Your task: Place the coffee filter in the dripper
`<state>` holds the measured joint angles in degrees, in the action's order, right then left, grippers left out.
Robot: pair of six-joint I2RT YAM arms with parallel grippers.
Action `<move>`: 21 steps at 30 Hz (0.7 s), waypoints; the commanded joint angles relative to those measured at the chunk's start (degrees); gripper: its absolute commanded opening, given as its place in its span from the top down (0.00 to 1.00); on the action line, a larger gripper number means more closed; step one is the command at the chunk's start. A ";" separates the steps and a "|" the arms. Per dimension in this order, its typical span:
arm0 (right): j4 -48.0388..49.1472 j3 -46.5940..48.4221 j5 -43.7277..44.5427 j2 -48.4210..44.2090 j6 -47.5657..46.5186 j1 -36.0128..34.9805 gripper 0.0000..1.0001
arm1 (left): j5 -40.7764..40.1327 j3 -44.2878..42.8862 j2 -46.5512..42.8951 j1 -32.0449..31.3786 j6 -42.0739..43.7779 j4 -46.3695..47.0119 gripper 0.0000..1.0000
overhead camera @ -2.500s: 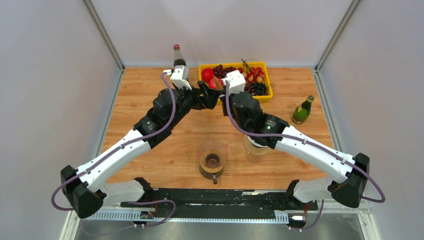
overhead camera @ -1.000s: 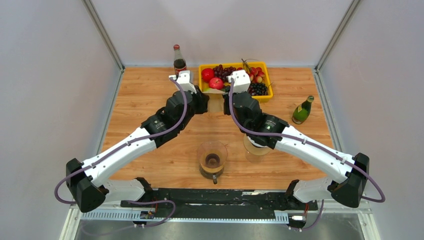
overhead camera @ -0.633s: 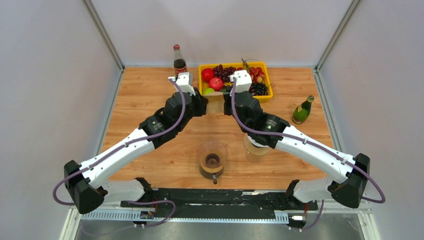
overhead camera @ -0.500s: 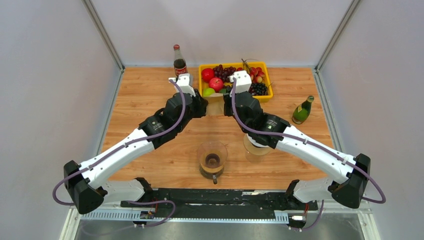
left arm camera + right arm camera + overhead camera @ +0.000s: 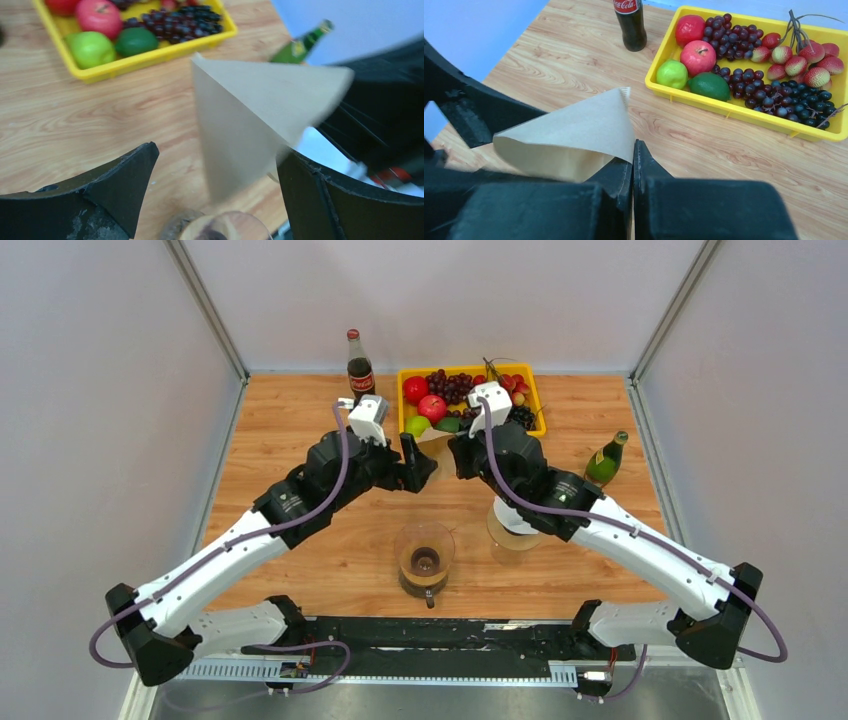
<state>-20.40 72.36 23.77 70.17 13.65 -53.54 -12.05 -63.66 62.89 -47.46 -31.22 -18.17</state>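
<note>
The tan paper coffee filter (image 5: 574, 135) hangs in the air above the table, opened into a cone. My right gripper (image 5: 634, 145) is shut on its edge. My left gripper (image 5: 220, 155) is open, its fingers standing wide on either side of the filter (image 5: 250, 115) and apart from it. From above, the two grippers, left (image 5: 415, 462) and right (image 5: 458, 452), face each other with the filter (image 5: 435, 438) between them. The glass dripper (image 5: 424, 558) stands on the table nearer the arm bases, and its rim (image 5: 225, 229) shows below the filter.
A yellow tray (image 5: 405, 373) of fruit sits at the back, with a cola bottle (image 5: 358, 365) to its left. A green bottle (image 5: 605, 460) stands at the right. Another glass vessel (image 5: 512, 530) is partly hidden under my right arm.
My left gripper has opened, let go of the filter and drawn back slightly. My right gripper still holds the filter and has shifted a little to the right.
</note>
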 commanded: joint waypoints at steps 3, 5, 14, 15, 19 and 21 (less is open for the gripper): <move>-9.21 2.31 -0.37 -2.22 0.55 0.10 1.00 | 21.52 3.20 -9.69 -0.06 4.73 5.24 0.00; -14.25 3.68 -1.43 -2.36 1.17 0.05 1.00 | 24.14 4.49 -12.97 -0.08 5.35 5.13 0.00; -28.27 6.35 -23.29 -5.43 0.49 0.09 1.00 | -1.17 10.49 -22.36 0.70 2.93 -5.39 0.00; -29.80 7.01 -26.39 -5.02 0.16 0.10 1.00 | -2.16 10.75 -22.19 1.91 1.80 -6.13 0.00; -35.89 10.07 -35.48 -2.57 -1.22 0.09 1.00 | -2.83 13.22 -20.81 7.11 -1.13 -7.00 0.00; -36.62 10.19 -36.86 -1.84 -1.28 -0.02 1.00 | -3.32 14.45 -20.47 8.84 -1.89 -7.09 0.00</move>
<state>-51.66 79.77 -3.44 67.00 13.50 -53.49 -10.70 -51.27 41.21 -41.89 -30.00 -22.39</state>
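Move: Behind and below the right hand, which already pinches the coffee filter by its edge, the empty dripper lies about 10 cm back, 6 cm to the left and 17 cm down. The glass server under that dripper is at the same spot, roughly 25 cm down. The dripper with the white filter stands some 11 cm to this hand's right, 3 cm back and 17 cm below. From the open left hand, the empty dripper is about 8 cm back, 1 cm right and 16 cm below. Swinging the held filter back towards the empty dripper, the right hand draws back about 11 cm and sinks some 4 cm, tipping down and turning counter-clockwise while its fingers stay shut on the filter's edge. The left hand, already open, backs off the filter some 9 cm while rising, then curves left, forward and down again. ##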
